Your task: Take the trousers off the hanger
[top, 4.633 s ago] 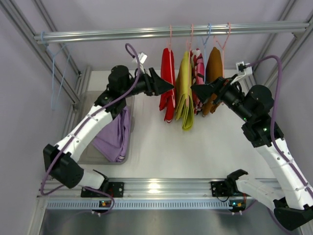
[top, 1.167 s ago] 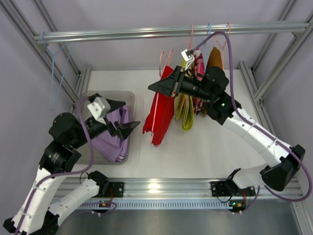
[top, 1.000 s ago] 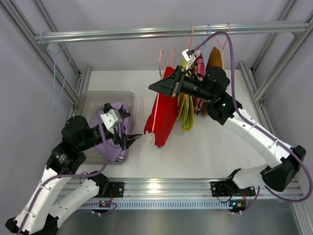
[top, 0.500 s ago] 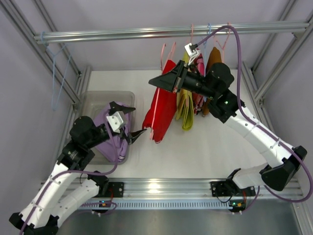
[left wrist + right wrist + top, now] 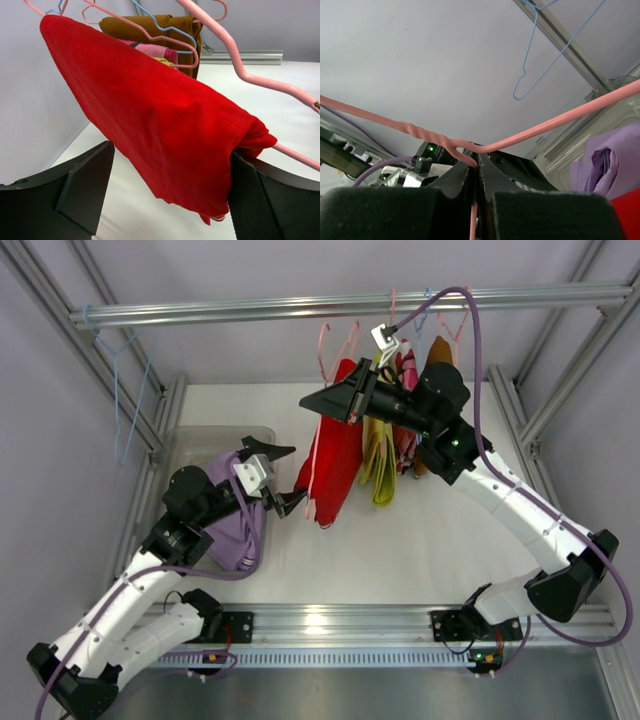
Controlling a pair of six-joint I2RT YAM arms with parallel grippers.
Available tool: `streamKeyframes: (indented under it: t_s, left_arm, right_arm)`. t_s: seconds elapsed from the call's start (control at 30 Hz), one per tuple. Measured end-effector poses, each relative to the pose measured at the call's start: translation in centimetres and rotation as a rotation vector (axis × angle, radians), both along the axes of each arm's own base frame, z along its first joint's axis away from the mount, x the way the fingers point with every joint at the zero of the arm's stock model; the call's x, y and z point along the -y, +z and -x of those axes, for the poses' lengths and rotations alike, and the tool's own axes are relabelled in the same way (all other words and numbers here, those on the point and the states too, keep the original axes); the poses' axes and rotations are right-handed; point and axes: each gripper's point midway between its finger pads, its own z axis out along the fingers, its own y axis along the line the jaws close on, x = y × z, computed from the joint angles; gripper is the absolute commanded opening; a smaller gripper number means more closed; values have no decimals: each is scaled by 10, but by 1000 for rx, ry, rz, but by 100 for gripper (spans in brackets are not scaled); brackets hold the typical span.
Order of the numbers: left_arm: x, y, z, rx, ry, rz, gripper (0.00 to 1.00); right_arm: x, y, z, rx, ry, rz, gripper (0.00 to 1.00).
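The red trousers (image 5: 333,460) hang folded over a pink hanger (image 5: 340,338) that is off the rail. My right gripper (image 5: 312,403) is shut on the hanger's neck (image 5: 477,160). My left gripper (image 5: 283,476) is open at the trousers' lower left edge. In the left wrist view the red cloth (image 5: 150,115) hangs between its two fingers (image 5: 75,195), and a white-striped hem shows at the bottom. The gripper (image 5: 167,200) does not close on it. The lilac trousers (image 5: 235,530) lie in the bin. The yellow-green trousers (image 5: 378,455) hang on the rail.
A clear plastic bin (image 5: 190,440) stands at the left of the white table. A brown garment (image 5: 437,360) and a pink patterned one (image 5: 407,370) hang on the rail (image 5: 250,308). An empty blue hanger (image 5: 120,390) hangs at the rail's left end.
My left gripper has moved up and right from beside the bin to the red trousers' lower edge. My right gripper has lifted the hanger slightly.
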Motion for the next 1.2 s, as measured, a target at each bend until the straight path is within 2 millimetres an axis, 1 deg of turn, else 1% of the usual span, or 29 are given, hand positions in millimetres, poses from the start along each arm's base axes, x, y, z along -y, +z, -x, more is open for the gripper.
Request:
streamKeyframes:
  t_s: [0.03,0.13,0.17,0.23,0.27,0.37,0.4,0.43,0.47,0.63,0.77,0.83,0.97,1.03,1.1,1.2]
  left_arm:
    - [2,1,-1,8,-1,2,81]
    - [5,2,-5,18,-4,3,72]
    - [7,1,-6,17,-6,4,65]
    - [11,0,-7,11,-13,6,56]
    - [13,-1,-8,8,-18,6,45]
    - [17,-3,-12,-12,-18,6,27]
    - [18,-2,-13,-15,-16,8,10]
    - [18,1,-14,-16,-13,10,1]
    - [18,4,-14,-15,-10,14,0]
    - [10,17,-14,-30,31,15,0]
    - [-1,32,-13,-73,84,18,0]
    - [-7,45,-12,-86,112,29,0]
    - [-21,81,-10,-87,175,73,0]
    - [-26,98,-9,-85,194,97,0]
    - [-30,114,-7,-80,210,126,0]
    - [-37,133,-7,-83,240,154,0]
  right_arm:
    - [0,1,1,3,1,-2,0]
    - [1,4,1,13,1,-8,0]
    - [1,4,1,13,0,-8,0]
    - [1,4,0,17,-2,-7,0]
    - [1,4,0,18,-4,-7,0]
    - [1,4,0,21,-5,-5,0]
    - [1,4,0,24,-6,-4,0]
    - [1,4,0,25,-6,-4,0]
    - [1,4,-1,26,-7,-4,0]
    - [5,3,1,34,-11,-14,0]
    - [13,-11,10,26,-12,-2,0]
    - [14,-20,12,22,-13,9,0]
    - [12,-51,10,-8,-7,56,0]
    - [11,-63,9,-25,-4,74,0]
    - [10,-70,9,-26,0,88,0]
    - [10,-74,8,-21,-1,93,0]
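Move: The red trousers hang about 7 cm to the left gripper's right and 5 cm ahead, roughly at its height. The hanger neck, pinched by the right gripper, is some 4 cm to the left gripper's right, 4 cm ahead and 13 cm above; the yellow trousers hang about 18 cm right and 12 cm ahead, near level. From the right hand, the red trousers' middle lies roughly 12 cm below, 3 cm right and level fore-and-aft. Ease the left gripper a couple of centimetres right and slightly forward, finish closing it on the side of the red trousers, then lift some 13 cm while swinging left about 5 cm, turning about 15 degrees counter-clockwise. Keep the right gripper shut on the hanger neck, and lower it about 7 cm as the left rises, drawing cloth and hanger apart. ##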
